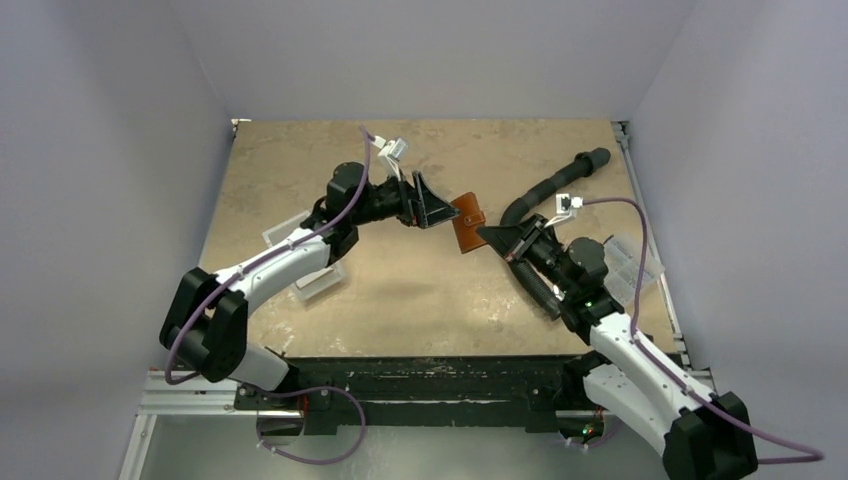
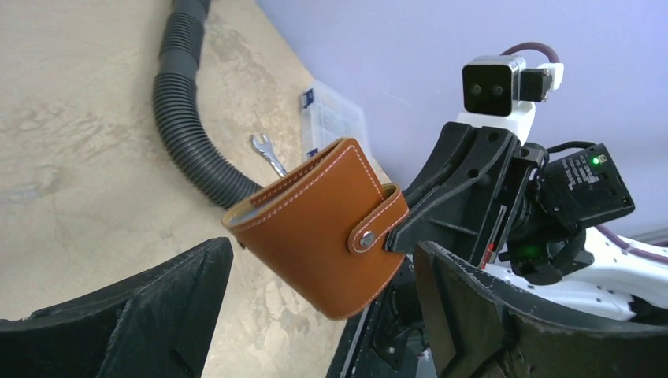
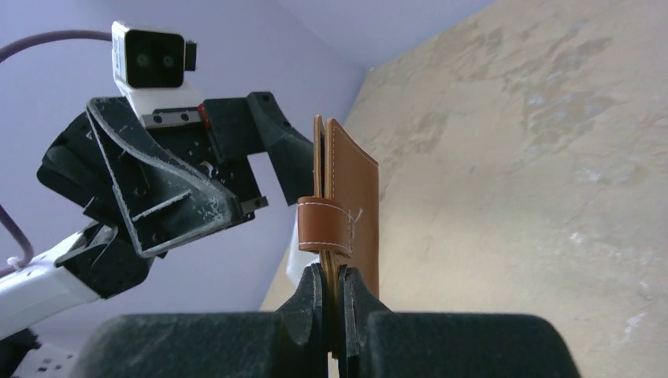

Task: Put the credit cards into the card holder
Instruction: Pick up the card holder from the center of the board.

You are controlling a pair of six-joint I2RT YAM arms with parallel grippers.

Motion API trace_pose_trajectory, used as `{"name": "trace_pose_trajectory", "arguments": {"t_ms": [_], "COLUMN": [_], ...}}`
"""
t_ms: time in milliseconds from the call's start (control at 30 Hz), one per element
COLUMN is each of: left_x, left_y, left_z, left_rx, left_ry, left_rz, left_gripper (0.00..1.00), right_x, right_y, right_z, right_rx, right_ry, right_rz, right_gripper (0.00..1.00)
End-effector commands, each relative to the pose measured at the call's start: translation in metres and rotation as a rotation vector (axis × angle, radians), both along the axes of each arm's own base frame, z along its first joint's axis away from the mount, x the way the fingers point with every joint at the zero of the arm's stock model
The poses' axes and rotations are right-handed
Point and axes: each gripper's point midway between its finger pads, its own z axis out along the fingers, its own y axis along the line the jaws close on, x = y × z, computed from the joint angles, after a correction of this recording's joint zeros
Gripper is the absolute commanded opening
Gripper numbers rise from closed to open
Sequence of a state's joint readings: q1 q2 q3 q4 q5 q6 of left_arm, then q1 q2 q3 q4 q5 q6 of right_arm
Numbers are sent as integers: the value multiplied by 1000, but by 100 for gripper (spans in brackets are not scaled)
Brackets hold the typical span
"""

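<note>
The card holder (image 1: 468,222), a brown leather wallet, hangs in the air over the table's middle. It is folded, with its strap snapped over the front (image 2: 315,228). My right gripper (image 3: 333,287) is shut on the wallet's right edge, just below the strap. My left gripper (image 2: 323,315) stands open beside it, its fingers (image 2: 134,315) wide apart and not touching the leather. A pale grey edge shows inside the wallet's open end; I cannot tell whether it is a credit card or pocket lining. No loose credit cards are in view.
A black corrugated hose (image 1: 555,180) curves across the back right, with a small wrench (image 2: 268,153) beside it. A clear plastic box (image 1: 630,262) lies near the right edge. Another clear-and-white box (image 1: 318,285) lies under my left arm.
</note>
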State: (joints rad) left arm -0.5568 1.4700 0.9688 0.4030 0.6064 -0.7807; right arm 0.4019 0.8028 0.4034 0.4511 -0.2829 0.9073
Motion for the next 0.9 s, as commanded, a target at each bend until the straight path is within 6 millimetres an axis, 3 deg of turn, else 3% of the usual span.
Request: {"name": "trace_pose_trajectory", "arguments": {"t_ms": [0,100,233,333,400,500,667,867], "left_x": [11,18,12,-7,-21,-41,-81,-105], "left_y": [17,33,62,69,67,58,25,-21], "left_z": [36,37,10,4,14,17,18,13], "left_rx": [76,143,146,60,-73,-176,-320,-341], "left_ry": [-197,-200,44,137,143,153,139,113], "left_rz": [98,205,385,412,384,294,113,69], "left_gripper": [91,92,93,94,95,97,96,93], "right_x": [-12,-14,-24,-33,-38,-48,-52,-70], "right_y": [18,24,33,31,31,33,21,11], "right_z": [33,33,22,20,20,25,23,33], "right_rx": [155,189,132,144,159,214,295,386], "right_ry": [-53,-37,-4,-12,-12,-32,-26,-50], "right_rz": [157,201,288,304,326,405,494,600], "right_gripper": [0,0,0,0,0,0,0,0]}}
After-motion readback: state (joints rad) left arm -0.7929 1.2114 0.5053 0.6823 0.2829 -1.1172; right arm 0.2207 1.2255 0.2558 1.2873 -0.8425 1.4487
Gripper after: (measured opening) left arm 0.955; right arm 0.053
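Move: Still pinched in the right hand's shut fingers, the card holder has its middle about 2 cm ahead of and 3 cm left of that hand, at its height. From the left hand the card holder lies roughly 6 cm to the right and 3 cm back, about level. The left gripper stands some 8 cm left and 4 cm ahead of the right hand. Far below, the black hose's bend is about 10 cm ahead and 10 cm right of the right hand. Swinging wide open around the held card holder, the left hand first backs off about 7 cm to the left, then returns right while drawing back some 9 cm and sinking about 4 cm, its fingers ending close about the holder's edge. The right hand keeps its pinch, carries the holder about 3 cm back and slightly left, and turns some 25 degrees counter-clockwise while rolling its left side up. ##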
